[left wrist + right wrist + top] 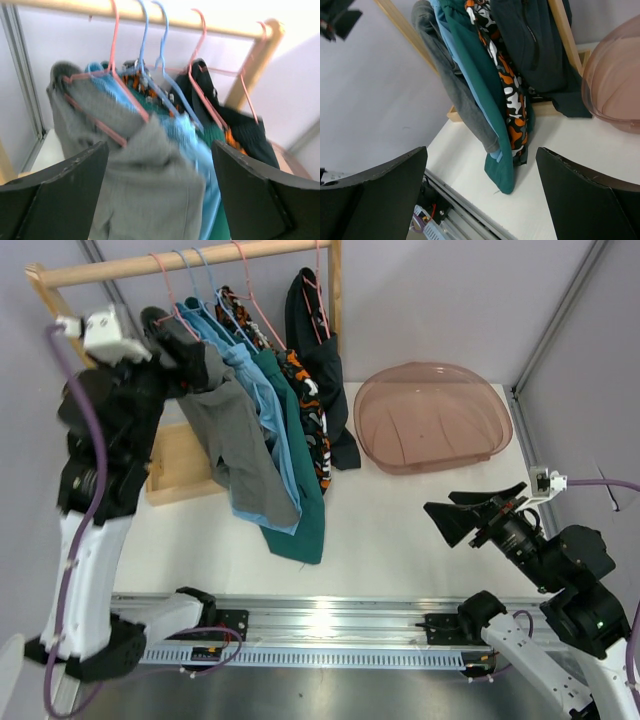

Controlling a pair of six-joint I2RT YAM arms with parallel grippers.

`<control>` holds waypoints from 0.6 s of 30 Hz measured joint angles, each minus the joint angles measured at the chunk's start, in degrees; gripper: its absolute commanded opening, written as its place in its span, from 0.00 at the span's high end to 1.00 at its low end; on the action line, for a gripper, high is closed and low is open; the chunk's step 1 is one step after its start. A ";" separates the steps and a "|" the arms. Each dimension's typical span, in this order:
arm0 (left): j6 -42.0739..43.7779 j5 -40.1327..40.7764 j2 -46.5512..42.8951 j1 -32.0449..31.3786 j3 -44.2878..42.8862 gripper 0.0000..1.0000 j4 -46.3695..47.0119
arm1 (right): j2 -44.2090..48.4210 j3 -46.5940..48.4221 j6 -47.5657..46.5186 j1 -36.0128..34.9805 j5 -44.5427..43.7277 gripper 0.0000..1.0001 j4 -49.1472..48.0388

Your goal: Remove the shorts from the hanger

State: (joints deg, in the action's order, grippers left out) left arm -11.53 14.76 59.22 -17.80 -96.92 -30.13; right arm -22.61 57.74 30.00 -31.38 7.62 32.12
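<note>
Several shorts hang side by side on wire hangers from a wooden rail (pixel 190 265): grey shorts (pixel 235 440), light blue (pixel 262 400), dark teal (pixel 302 480), orange-black-white patterned (pixel 312 430) and black (pixel 318 335). My left gripper (pixel 185 358) is up at the top of the grey pair. In the left wrist view it (pixel 160 195) stands open, with the grey shorts (pixel 145 185) between its fingers, below their pink hanger (pixel 107 75). My right gripper (pixel 468 508) is open and holds nothing, low at the right. It (pixel 482 200) faces the hems of the teal shorts (pixel 487 105).
A pink translucent bowl (pixel 432 415) sits on the table at the back right. The rack's wooden base (pixel 180 468) and upright post (pixel 335 300) stand behind the clothes. A metal rail (pixel 320 625) runs along the near edge.
</note>
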 measured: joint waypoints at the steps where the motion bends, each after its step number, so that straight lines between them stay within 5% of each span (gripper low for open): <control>1: -0.04 0.35 2.25 0.15 -2.12 0.19 0.72 | 0.20 -0.26 0.02 0.00 -0.20 0.01 0.28; 9: -4.39 -0.39 20.83 7.17 -11.98 0.49 2.03 | 3.32 -0.81 0.04 0.00 -2.80 0.01 4.90; 18: -9.75 -4.96 25.18 15.39 -13.29 0.46 3.32 | 3.41 0.85 -0.26 0.00 -4.70 0.01 9.68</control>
State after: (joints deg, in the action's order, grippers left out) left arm -21.28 9.80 84.40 -2.42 -110.21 -26.81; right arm -19.20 58.59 29.74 -31.38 2.92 41.80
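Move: The upper edge of the grey shorts, on the leftmost pink hanger, lies about 18 cm ahead of the left gripper, 3 cm to its left and 5 cm lower. That hanger's neck is some 22 cm ahead, 5 cm left and level in height; the light-blue shorts' top sits about 21 cm ahead, 4 cm right and 5 cm below. From the right gripper, the grey shorts' top is roughly 33 cm ahead, 65 cm left and 10 cm higher. Bring the left gripper quickly forward about 15 cm to the top of the grey shorts, curving some 5 cm left and sinking slightly near the end. Tip the fingers down and turn them counter-clockwise, each about 10 degrees, while closing them to roughly half open around the pink hanger's near side. Let the empty right gripper ease down and right a few centimetres. ##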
